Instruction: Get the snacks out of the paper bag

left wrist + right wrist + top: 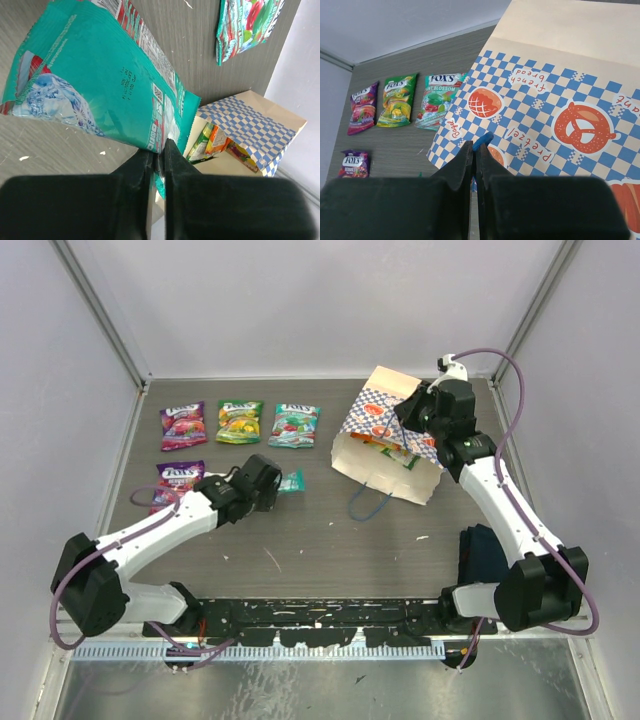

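Note:
My left gripper (281, 484) is shut on the edge of a teal snack packet (95, 80), held just above the table left of the paper bag (390, 445). The bag lies tipped with its mouth toward the left arm. Inside it the left wrist view shows a green packet (200, 145) and an orange packet (218, 139). My right gripper (476, 147) is shut on the bag's blue cord handle (484, 139) at the bag's upper side. Purple (183, 426), green (239, 421) and teal (294, 425) packets lie in a row at the back left, with a second purple packet (178, 480) below them.
The bag's other blue cord handle (368, 505) trails on the table in front of the bag. A dark blue cloth (485, 555) lies by the right arm's base. White walls enclose the dark table on three sides.

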Robot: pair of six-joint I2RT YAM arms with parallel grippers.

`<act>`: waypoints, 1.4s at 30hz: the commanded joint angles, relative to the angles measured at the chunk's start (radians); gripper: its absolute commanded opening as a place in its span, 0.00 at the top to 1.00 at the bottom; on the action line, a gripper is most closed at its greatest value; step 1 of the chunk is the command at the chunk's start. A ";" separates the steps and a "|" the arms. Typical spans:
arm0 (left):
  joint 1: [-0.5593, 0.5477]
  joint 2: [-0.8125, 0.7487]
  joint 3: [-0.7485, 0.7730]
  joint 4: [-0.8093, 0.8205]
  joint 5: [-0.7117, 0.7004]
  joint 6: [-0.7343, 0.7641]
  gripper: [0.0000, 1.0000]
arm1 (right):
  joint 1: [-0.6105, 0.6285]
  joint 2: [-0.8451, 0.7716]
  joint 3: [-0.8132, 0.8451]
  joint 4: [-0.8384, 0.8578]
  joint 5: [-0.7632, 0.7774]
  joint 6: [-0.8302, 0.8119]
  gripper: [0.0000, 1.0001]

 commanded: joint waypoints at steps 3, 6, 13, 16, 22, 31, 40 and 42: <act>0.013 0.024 0.046 0.196 -0.097 -0.400 0.04 | 0.005 -0.047 0.040 0.035 0.011 0.000 0.99; 0.012 0.016 0.101 0.167 -0.173 -0.282 0.02 | 0.004 -0.041 0.038 0.035 0.007 0.000 0.99; 0.012 0.044 0.331 0.375 -0.175 1.179 0.02 | 0.005 -0.043 0.043 0.030 0.021 -0.016 0.99; 0.011 0.038 0.321 0.303 0.153 1.749 0.02 | 0.005 -0.044 0.044 0.024 0.031 -0.027 0.99; -0.168 0.065 0.147 0.058 -0.099 2.262 0.02 | 0.006 -0.030 0.041 0.036 0.005 -0.020 0.99; -0.277 0.174 0.066 0.191 -0.115 2.402 0.02 | 0.006 -0.012 0.027 0.047 -0.016 -0.027 0.99; -0.347 0.255 0.062 0.344 -0.033 2.464 0.02 | 0.005 0.003 0.017 0.050 -0.020 -0.032 0.99; -0.355 0.298 0.073 0.352 -0.032 2.466 0.02 | 0.005 0.003 0.015 0.049 -0.017 -0.036 0.99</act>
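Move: Still pinched in the left hand, the teal snack pack is going to a clear table spot just below: about 1 cm ahead, 2 cm left and some 13 cm down. The red-and-teal pack lies roughly 14 cm ahead and 1 cm right of this hand, the yellow pack 15 cm ahead and 11 cm left, the nearer purple pack 1 cm ahead and 24 cm left. From the right hand the spot is about 24 cm left, 13 cm back and 26 cm below. Opening wide while drifting a couple of centimetres forward, the left hand lets go of the teal snack pack, then swings up about 15 cm and farther forward. It then draws back and sinks some 20 cm, rolling roughly 150 degrees clockwise about its finger direction. Shifting right at the end, it hovers open with fingers slanting forward and down, right of and nearer the base than the pack. ##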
